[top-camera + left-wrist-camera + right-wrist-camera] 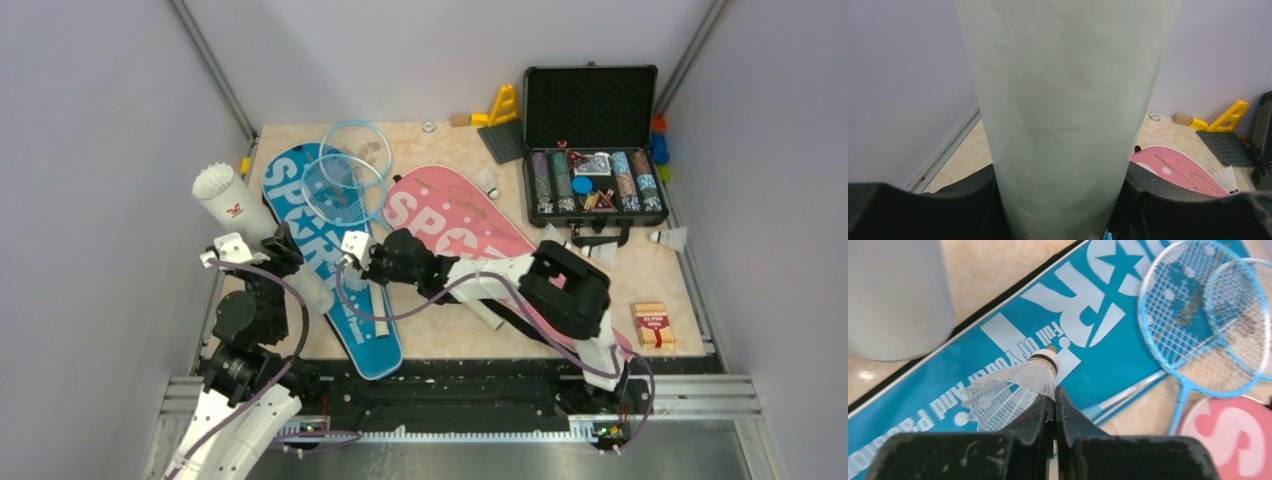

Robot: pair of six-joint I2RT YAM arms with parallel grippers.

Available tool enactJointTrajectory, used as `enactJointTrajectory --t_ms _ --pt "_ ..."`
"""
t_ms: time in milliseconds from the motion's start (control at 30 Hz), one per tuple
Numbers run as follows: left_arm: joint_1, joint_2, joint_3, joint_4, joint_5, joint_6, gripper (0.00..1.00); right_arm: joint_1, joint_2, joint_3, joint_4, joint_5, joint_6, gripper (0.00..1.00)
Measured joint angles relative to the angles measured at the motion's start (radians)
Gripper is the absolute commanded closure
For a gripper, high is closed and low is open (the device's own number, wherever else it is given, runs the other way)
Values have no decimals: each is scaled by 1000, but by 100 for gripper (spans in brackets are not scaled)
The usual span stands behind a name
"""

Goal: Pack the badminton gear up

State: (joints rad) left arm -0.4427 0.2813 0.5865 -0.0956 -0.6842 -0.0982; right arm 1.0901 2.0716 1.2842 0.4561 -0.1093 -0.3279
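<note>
My left gripper is shut on the white tube, holding it tilted with its open mouth up and to the left. In the left wrist view the tube fills the space between both fingers. The skirt edge of a white shuttlecock is pinched by my shut right gripper, just above the blue SPORT cover. From above, the right gripper sits over that blue cover. Two light-blue rackets lie across the covers. The pink cover lies to the right.
An open black case of poker chips stands at the back right, with a yellow toy and a grey plate beside it. Loose shuttlecocks lie beside the pink cover and at the right edge. A small card box sits near right.
</note>
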Motion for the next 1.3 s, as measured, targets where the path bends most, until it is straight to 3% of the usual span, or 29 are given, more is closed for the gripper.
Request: enactJointTrajectory --t_ms 233,367,500,767,1033,1300 --pt "0 5 -47 45 165 66 72 -41 -365 -79 -197 -10 142 100" --pt "0 56 -83 105 414 167 71 -140 -588 -24 -454 -81 269 100" --pt "0 193 -89 129 772 325 71 -246 -798 17 -694 -135 369 100" --pt "0 467 17 9 1170 592 72 -242 -1108 72 -1031 -146 463 100" --pt "0 516 50 -19 1386 743 71 -242 -1116 207 -1184 -180 487 100" --pt "0 558 56 -16 1459 752 71 -242 -892 262 -1229 -223 481 100"
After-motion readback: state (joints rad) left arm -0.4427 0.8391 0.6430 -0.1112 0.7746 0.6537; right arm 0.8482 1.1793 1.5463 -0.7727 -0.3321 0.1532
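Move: From the right hand, closed on a shuttlecock just over the blue bag, the tube's open mouth is about 40 cm higher, 18 cm left and 4 cm back. The blue bag's middle lies some 4 cm left, 1 cm ahead and 6 cm below; the racket heads are about 23 cm ahead, 3 cm left and 7 cm below. For the left hand, gripping the near-upright tube, that shuttlecock is about 11 cm right, 5 cm ahead and 23 cm below. Still pinching the shuttlecock, the right hand lifts it off the blue bag, climbing about 32 cm while swinging 28 cm right and some 12 cm back, then turns back left and down about 5 cm to the tube's mouth. The left hand keeps its grip on the tube, carries it about 23 cm right and 10 cm down, and swings round clockwise some 80 degrees while its left side rolls up, turning the mouth to the shuttlecock. ##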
